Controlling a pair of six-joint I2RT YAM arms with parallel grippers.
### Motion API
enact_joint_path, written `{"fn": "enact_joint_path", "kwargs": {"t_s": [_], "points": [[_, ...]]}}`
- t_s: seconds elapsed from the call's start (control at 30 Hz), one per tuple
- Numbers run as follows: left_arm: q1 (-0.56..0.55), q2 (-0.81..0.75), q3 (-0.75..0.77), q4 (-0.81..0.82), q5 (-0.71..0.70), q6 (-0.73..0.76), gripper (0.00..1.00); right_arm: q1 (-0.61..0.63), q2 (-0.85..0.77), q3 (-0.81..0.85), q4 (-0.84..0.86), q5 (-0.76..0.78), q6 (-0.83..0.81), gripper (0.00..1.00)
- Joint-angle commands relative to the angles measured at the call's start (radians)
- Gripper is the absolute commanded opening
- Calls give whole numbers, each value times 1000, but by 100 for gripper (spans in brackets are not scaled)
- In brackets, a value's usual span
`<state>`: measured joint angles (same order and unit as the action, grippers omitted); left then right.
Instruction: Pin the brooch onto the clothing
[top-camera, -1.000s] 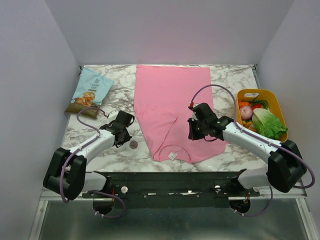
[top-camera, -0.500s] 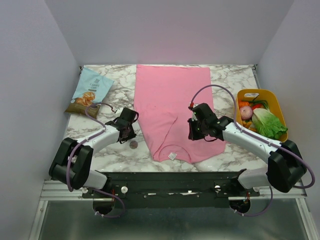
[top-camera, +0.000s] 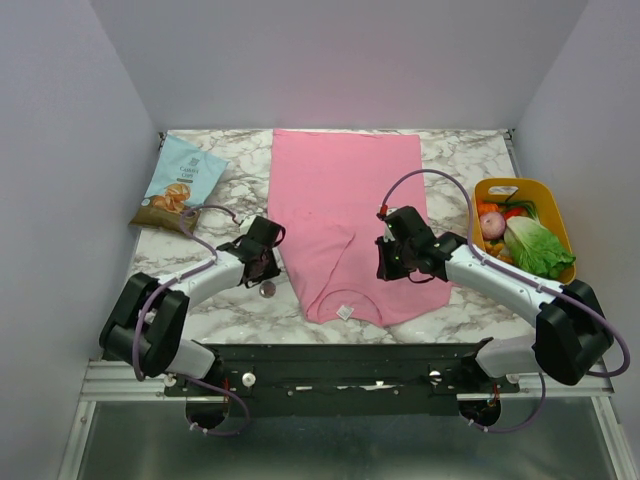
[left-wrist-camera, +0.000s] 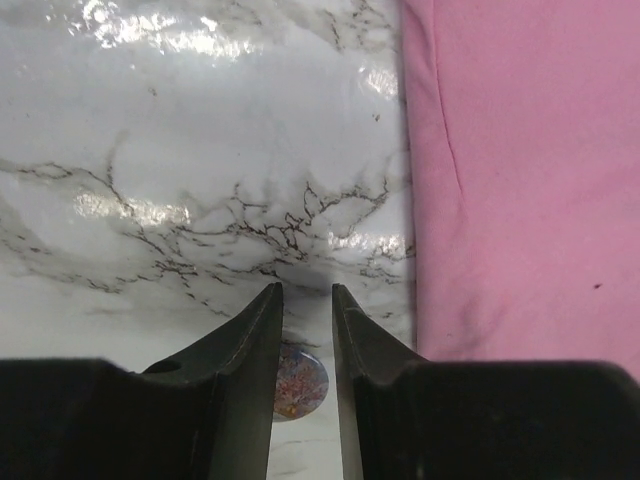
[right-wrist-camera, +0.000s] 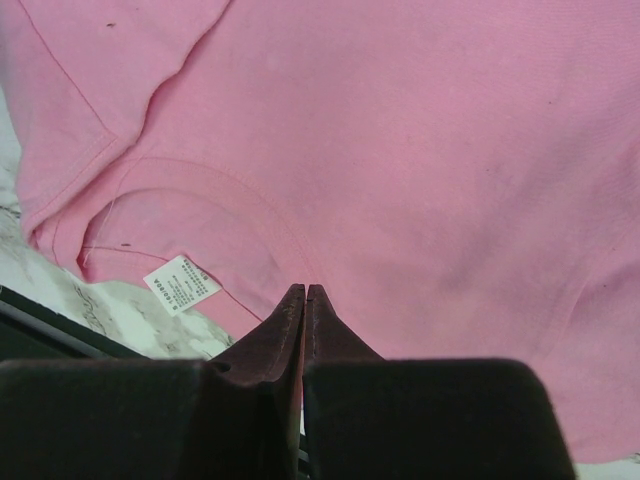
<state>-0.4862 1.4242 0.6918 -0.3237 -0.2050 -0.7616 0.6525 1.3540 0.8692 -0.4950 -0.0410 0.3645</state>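
Note:
The brooch (top-camera: 266, 289) (left-wrist-camera: 298, 382), a tiny round disc, lies on the marble just left of the clothing (top-camera: 340, 200) (left-wrist-camera: 520, 180) (right-wrist-camera: 400, 150), a pink T-shirt spread flat. My left gripper (top-camera: 262, 264) (left-wrist-camera: 306, 290) hovers over the brooch, open by a narrow gap; the disc shows between the fingers near their base, and I cannot tell whether they touch it. My right gripper (top-camera: 386, 262) (right-wrist-camera: 304, 290) is shut and empty above the shirt's lower right part, near the neckline. The white label (top-camera: 345, 312) (right-wrist-camera: 181, 283) sits inside the neckline.
A bag of chips (top-camera: 180, 185) lies at the back left. A yellow basket (top-camera: 500, 183) with vegetables stands at the right edge. A metal rail (top-camera: 330, 360) runs along the near edge, between the arm bases.
My left gripper has moved right towards the shirt's edge, ending over the brooch, and its jaws have opened a little. The right arm has not moved.

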Motion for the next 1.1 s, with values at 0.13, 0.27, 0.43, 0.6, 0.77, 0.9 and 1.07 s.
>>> {"fn": "enact_joint_path", "kwargs": {"t_s": [0.13,0.27,0.43,0.6,0.77,0.9,1.07], "points": [[-38,-24,-43,-185,96,-48,36,-5,5,4,4,-11,-9,11],[-49,-28,-54,-212,84,-62,36,-5,0,4,4,-14,-9,11],[-66,-62,-84,-233,85,-79,36,-5,2,1,4,-13,-13,11],[-74,-103,-83,-278,79,-100,36,-5,2,1,4,-19,-10,11],[-89,-137,-95,-308,88,-107,36,-5,-6,-2,6,-25,-15,11],[-95,-157,-109,-293,110,-101,35,-5,-10,-6,10,-31,-15,11],[-114,-117,-81,-284,134,-74,34,-5,2,7,19,-31,-16,11]]}}
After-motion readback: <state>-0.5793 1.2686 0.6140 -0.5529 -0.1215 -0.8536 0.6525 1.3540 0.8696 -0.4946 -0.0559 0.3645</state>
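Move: The brooch lies flat on the table about 4 cm back from the left fingertips, some 1 cm left and 1 cm below them. The folded sleeve part of the pink clothing centres about 8 cm to that hand's right and 3 cm ahead. The white neck tag is roughly 15 cm right and 9 cm back. From the right hand, the brooch is about 24 cm left, 2 cm back and 7 cm lower. The left fingertips come onto the brooch and drag it back along the table towards the arm's base, the hand travelling some 8 cm almost level. The wrist tips about 10 degrees so the fingers point more steeply down, and they stay part-open at the same gap without closing on the brooch. ##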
